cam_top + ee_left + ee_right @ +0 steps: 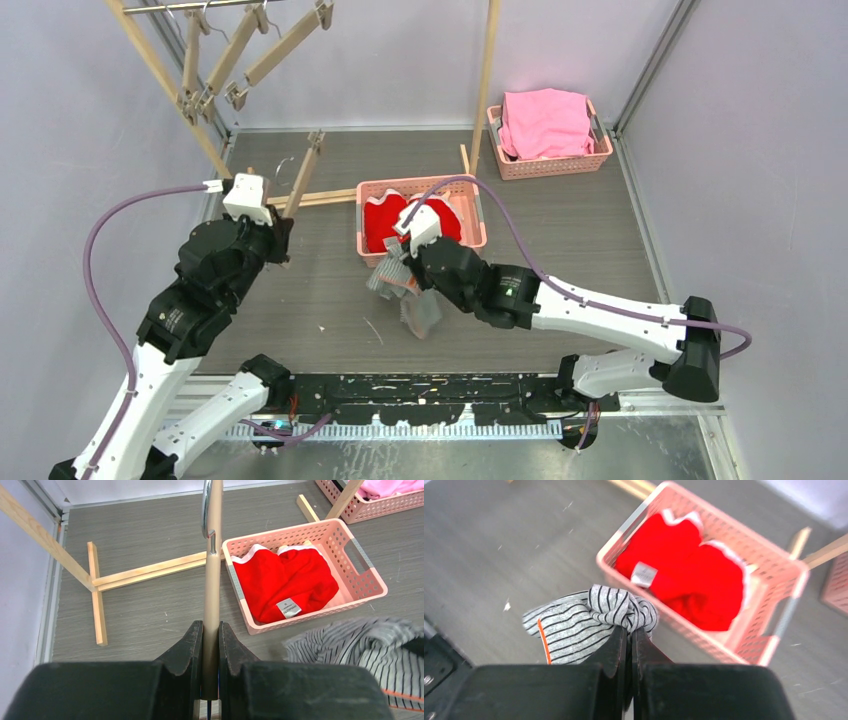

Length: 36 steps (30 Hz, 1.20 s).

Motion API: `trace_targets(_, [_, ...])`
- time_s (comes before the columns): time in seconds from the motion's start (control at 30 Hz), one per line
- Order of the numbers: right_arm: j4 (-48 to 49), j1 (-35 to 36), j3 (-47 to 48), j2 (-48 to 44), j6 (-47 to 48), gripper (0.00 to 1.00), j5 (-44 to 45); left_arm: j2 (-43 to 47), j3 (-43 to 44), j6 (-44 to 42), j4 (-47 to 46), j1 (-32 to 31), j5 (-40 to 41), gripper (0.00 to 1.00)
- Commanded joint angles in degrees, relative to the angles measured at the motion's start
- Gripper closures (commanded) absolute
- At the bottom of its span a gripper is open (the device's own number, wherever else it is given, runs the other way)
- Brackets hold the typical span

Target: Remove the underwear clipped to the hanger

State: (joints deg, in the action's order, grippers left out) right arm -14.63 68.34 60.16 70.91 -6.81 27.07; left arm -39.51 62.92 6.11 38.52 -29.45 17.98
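Observation:
My left gripper (210,630) is shut on the wooden bar of the hanger (212,575), which points up and away; a metal clip (205,510) shows near its far end with no cloth on it. My right gripper (630,630) is shut on the bunched grey-and-white striped underwear (574,622), which hangs just in front of the pink basket (470,195) and apart from the hanger (303,175). The red underwear with white trim (385,222) lies in that basket, with pale peach cloth (756,605) showing beside it. The striped underwear (420,310) droops below my right gripper (405,268).
A second pink basket (550,165) with bright pink cloth (545,120) stands at the back right. A wooden rack (165,75) with more hangers (275,50) rises at the back left, and its base bars (145,571) lie on the floor. An upright wooden post (487,80) stands behind the near basket.

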Motion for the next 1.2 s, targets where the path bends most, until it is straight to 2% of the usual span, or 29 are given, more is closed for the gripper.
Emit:
trace_targets(0.0, [1.0,-3.1,6.3,2.5,8.7,0.99,9.0,-0.2,1.5,-0.6,-5.8,0.2,-1.4,1.00])
trace_targets(0.3, [9.4,-13.7,15.0,8.8,13.0,0.99,1.9,-1.5,1.8,-1.6,-6.3,0.2,-1.1,1.00])
trace_targets(0.63, [10.7,-23.2,26.0,13.3,13.6,0.99,-5.1,-4.4,1.0,-1.5,-7.8,0.2,-3.1,1.00])
trace_targets(0.87, [12.8,-26.5,22.2,15.4,10.8,0.99,-8.7,-5.2,1.9,-2.0,-9.1,0.2,-3.5,1.00])
trace_targets(1.17, [17.1,-28.3,16.7,21.9,5.9,0.99,-13.9,-12.6,12.1,-5.8,-9.2,0.2,-5.1,1.00])
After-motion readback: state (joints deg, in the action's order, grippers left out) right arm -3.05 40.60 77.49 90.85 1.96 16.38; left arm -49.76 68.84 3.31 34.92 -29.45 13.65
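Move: The pink basket being filled lies about 15 cm ahead of the right hand, 3 cm to its right and 20 cm below; the red garments inside are some 14 cm ahead and 1 cm right. The rack's foot bar is roughly 20 cm ahead and 25 cm left, its right upright's foot 28 cm ahead and 14 cm right. From the left hand the basket is some 13 cm ahead, 22 cm right and 28 cm below. Forward in one quick sweep of about 20 cm, drifting slightly right, the right hand carries the still-pinched striped underwear out over the basket, arching up some 12 cm before sinking most of the way back. Its fingers swing clockwise about 15 degrees and stay shut. The left hand, still gripping the bare hanger, eases about 5 cm forward and right, rising slightly at the end. ##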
